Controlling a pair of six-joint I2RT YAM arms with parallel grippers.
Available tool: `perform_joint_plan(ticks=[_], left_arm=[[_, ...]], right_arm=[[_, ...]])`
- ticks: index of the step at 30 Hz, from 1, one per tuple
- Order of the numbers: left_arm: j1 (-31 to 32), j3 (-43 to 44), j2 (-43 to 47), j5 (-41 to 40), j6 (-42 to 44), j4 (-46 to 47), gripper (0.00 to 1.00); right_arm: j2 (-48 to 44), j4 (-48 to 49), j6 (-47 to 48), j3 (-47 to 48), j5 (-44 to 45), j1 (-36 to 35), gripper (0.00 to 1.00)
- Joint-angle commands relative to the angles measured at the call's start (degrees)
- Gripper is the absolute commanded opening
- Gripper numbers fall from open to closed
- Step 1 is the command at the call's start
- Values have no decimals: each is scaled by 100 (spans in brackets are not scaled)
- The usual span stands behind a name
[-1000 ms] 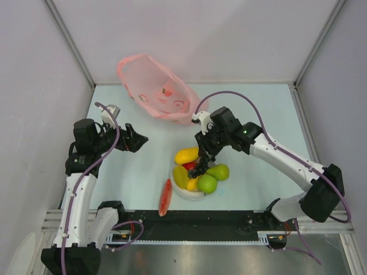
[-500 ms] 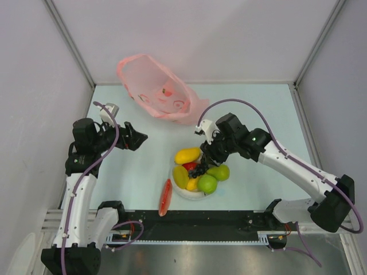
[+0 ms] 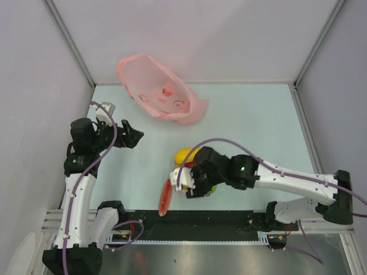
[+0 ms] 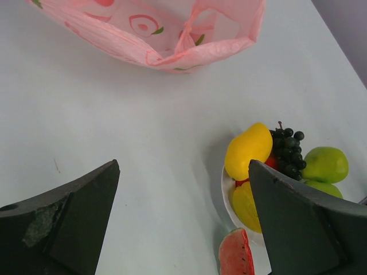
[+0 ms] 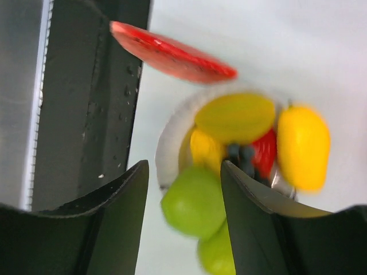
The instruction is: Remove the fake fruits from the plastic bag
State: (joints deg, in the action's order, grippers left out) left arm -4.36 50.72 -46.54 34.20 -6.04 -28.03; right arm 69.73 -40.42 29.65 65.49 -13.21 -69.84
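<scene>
The pink plastic bag (image 3: 155,86) lies slumped at the back of the table, also in the left wrist view (image 4: 160,28). A white bowl (image 4: 225,192) holds a yellow mango (image 4: 248,150), dark grapes (image 4: 287,152), green pears (image 4: 325,164), a yellow piece (image 4: 246,206) and a red fruit (image 5: 265,153). A watermelon slice (image 3: 165,197) lies on the table beside the bowl. My right gripper (image 3: 189,182) hovers open over the bowl, a green pear (image 5: 195,200) showing below its fingers (image 5: 184,172). My left gripper (image 3: 131,137) stands open and empty (image 4: 183,172), left of the bowl.
A black rail (image 3: 200,217) runs along the near table edge, close to the watermelon slice and the bowl (image 5: 169,143). Grey walls enclose the table on three sides. The right arm covers most of the bowl from above.
The right arm has swung from the bowl's far side across it toward the near left, and its jaws have widened. The grapes now lie in the bowl. The left arm barely moved.
</scene>
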Motion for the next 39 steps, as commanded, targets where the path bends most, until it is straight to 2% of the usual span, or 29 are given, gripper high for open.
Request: perform_joint_plan(ticks=[1,5,9,22,27,32,35,36,39], left_arm=[[-109,368,163,-299,-11,-79,100],[-162,456,409,-370,59,-255,100],[-179,457,638,-326,59,-352,100],[-223,457,893,-194,-98,-405,100],[-232,448,936,-124,-143,-414,100],[-241,386,1016,-97,-160,-440,100],[-241,360,1060,-71,-169,-449,100],[-249,351,1068,-71,-169,-449,100],[-250,316,1077,-53,-204,-396,100]], right_arm=[[575,1052,1630,16,12,-810,58],[1260,1905,2448,16,-303,-1022,58],[1752,2161,3081,16,-454,-1040,58],[2966,2442,3820,25,-621,-987,54],[3151,2609,3794,165,-647,-987,38],[3493,2426,3803,437,-595,-1022,27],[3600,2320,3671,657,-595,-1031,13],[3635,2337,3610,771,-595,-1040,6],[3766,2460,3276,965,-534,-1058,0]])
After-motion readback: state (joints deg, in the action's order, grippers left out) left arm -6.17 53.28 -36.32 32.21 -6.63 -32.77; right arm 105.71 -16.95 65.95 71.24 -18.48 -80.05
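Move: To the right hand's left, about 13 cm off, 2 cm nearer the base and some 15 cm below, lies the watermelon slice on the table's near edge. The fruit-filled bowl sits under that hand, about 5 cm ahead; in it the yellow mango is 12 cm ahead and 3 cm left, a green apple 3 cm ahead and 5 cm right. From the left hand the slice lies about 19 cm back, 12 cm right and 21 cm below. Swinging left off the bowl and sinking, the right hand travels about 15 cm left and 13 cm down to the watermelon slice, with an early 4 cm pull back and a counter-clockwise turn of some 40 degrees. Once low, its half-open fingers close and pinch the slice's thin red edge while still drawing left. The empty left hand backs off and rises about 4 cm, tipping up slightly. ##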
